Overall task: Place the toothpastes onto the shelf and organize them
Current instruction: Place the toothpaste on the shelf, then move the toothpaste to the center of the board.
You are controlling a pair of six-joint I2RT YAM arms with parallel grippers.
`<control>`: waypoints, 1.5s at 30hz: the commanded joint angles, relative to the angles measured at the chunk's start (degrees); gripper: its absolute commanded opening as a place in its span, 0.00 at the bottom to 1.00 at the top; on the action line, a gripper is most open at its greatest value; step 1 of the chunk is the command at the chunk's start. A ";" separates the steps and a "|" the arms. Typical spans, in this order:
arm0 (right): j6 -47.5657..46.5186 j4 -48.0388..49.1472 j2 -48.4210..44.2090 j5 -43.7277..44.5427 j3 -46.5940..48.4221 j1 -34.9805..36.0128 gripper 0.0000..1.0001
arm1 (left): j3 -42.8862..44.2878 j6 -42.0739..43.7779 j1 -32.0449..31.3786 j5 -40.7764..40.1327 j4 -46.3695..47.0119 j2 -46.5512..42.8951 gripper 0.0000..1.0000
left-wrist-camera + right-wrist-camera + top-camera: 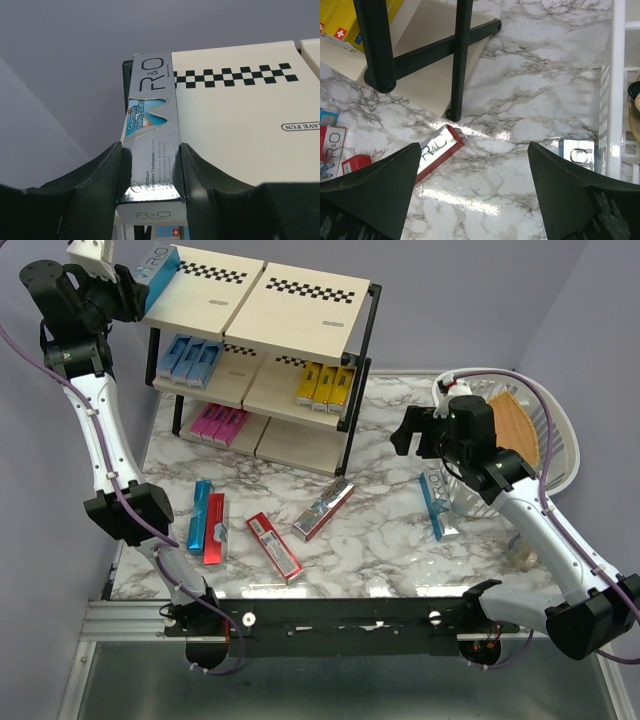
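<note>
My left gripper [140,285] [152,150] is shut on a silver and teal toothpaste [160,278] [152,125], held tilted at the left edge of the shelf's [300,300] top board [240,125]. On the shelf lie blue toothpastes [190,360], yellow ones [327,385] and pink ones [218,422]. Loose on the table are a blue box [200,512], two red boxes [214,528] [274,546], a silver and red box [323,510] [437,150] and a blue box [432,505] [577,154] beside the basket. My right gripper [408,432] [474,147] hangs open above the marble, holding nothing.
A white plastic basket [560,440] [615,100] at the right holds a wedge-shaped wooden board [515,425]. The shelf's black legs [457,55] stand just ahead of my right gripper. Purple walls close in at the left and back.
</note>
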 commanded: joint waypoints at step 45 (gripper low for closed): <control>3.77 -21.07 26.49 18.16 6.29 -0.12 0.99 | -48.28 -3.97 -17.18 -43.21 1.36 -52.55 0.99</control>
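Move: The left hand still grips the near end of the silver-blue toothpaste, whose middle lies some 6 cm ahead and 2 cm to the right, on the top shelf's left end. About 5 cm to the right of that middle and roughly 19 cm below it stand the light blue toothpastes. From the right hand, the blue-silver toothpaste lies about 2 cm back, 8 cm right, 24 cm below; the basket's middle is 8 cm ahead, 23 cm right and 18 cm below. The left fingers ease the silver-blue toothpaste barely forward, then open wide and let go of it; the hand backs off some 18 cm, rising a little and dipping again, drifting right late and turning about 20 degrees counter-clockwise. Later the wide-open right hand drops about 15 cm towards the blue-silver toothpaste by the basket, also shifting right and tipping its fingers down, without touching it. ##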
